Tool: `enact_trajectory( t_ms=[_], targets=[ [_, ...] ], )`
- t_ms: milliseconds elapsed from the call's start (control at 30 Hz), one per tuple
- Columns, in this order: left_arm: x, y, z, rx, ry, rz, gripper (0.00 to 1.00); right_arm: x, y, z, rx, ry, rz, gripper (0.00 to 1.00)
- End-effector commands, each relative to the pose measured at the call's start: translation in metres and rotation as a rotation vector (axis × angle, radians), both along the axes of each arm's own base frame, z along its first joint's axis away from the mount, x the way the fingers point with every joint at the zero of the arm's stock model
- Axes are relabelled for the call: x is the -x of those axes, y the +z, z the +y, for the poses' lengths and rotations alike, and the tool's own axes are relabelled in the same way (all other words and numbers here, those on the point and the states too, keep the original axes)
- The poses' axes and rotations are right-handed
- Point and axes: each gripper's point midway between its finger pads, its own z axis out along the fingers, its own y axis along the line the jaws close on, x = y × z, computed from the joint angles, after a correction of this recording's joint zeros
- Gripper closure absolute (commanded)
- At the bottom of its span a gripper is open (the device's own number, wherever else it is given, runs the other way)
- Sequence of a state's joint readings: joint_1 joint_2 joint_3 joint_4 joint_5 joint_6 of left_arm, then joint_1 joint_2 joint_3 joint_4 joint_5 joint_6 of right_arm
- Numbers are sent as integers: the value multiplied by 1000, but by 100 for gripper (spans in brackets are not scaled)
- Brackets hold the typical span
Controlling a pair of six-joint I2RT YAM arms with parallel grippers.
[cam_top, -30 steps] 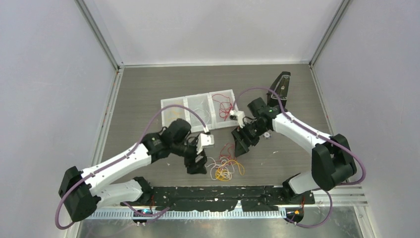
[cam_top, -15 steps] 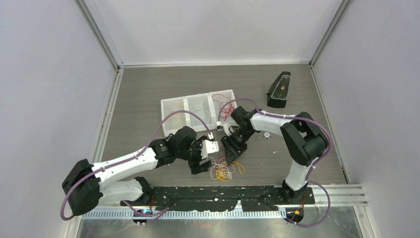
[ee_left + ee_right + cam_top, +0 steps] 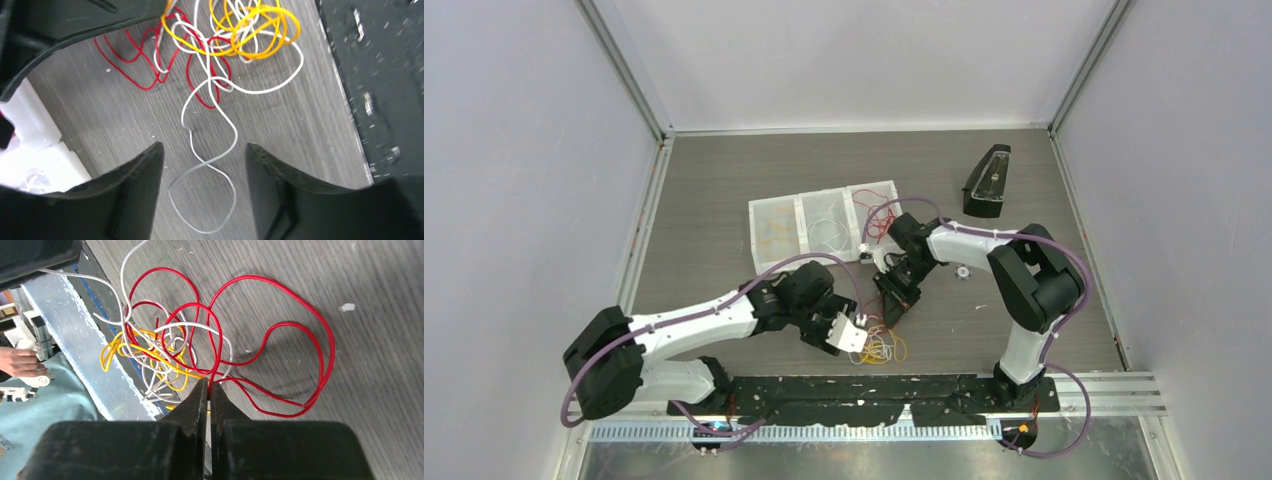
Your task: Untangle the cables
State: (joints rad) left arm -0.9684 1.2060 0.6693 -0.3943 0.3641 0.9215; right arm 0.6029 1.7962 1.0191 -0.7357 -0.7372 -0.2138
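Observation:
The cables [image 3: 881, 341] lie in a tangle of red, white and yellow strands near the table's front edge. In the right wrist view my right gripper [image 3: 208, 383] is shut on a red cable [image 3: 246, 276], whose loops spread over the wood beyond the tips. From above, that gripper [image 3: 892, 310] stands at the tangle's far side. My left gripper [image 3: 856, 338] is at the tangle's left side, open. Its wrist view shows a loose white loop [image 3: 233, 197] lying flat between the spread fingers, gripper [image 3: 204, 146], with the tangle [image 3: 220, 45] just ahead.
A clear three-compartment tray [image 3: 824, 191] behind the arms holds yellow, white and red strands, one colour per compartment. A black wedge-shaped object [image 3: 989, 182] stands at the back right. A small round piece [image 3: 962, 271] lies by the right arm. A black strip [image 3: 874, 390] runs along the front edge.
My right gripper came down and left to the tangle and shut on a red cable. My left gripper came down and turned at the tangle's left side, still open.

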Motion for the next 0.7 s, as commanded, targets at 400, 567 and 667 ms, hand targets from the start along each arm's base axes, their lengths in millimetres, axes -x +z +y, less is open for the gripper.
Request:
enact_trajectory(
  t_ms=[400, 567, 667],
  targets=[
    [-22, 151, 58, 262, 284, -27, 100, -73, 24, -70, 220, -31, -422, 95],
    [-25, 230, 68, 452, 387, -109, 100, -88, 20, -104, 314, -36, -483, 95],
    [-28, 274, 70, 551, 422, -148, 100, -91, 17, -118, 338, -39, -479, 95]
  ],
)
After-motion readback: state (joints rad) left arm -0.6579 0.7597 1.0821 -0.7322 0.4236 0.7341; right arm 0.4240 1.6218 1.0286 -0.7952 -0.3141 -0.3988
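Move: The white cable's loose loop lies under the open left fingers, about 2 cm left, 1 cm ahead and 3 cm below; the tangle sits some 8 cm right and 2 cm back, the tray's middle about 24 cm ahead and 2 cm left. The right hand already pinches the red cable; the poker chip it heads towards is about 12 cm ahead and 16 cm right, with the tangle 4 cm back and 2 cm left of that hand. Left dips, pinches white cable, rises about 25 cm; right pulls held red cable 12 cm right and forward. ##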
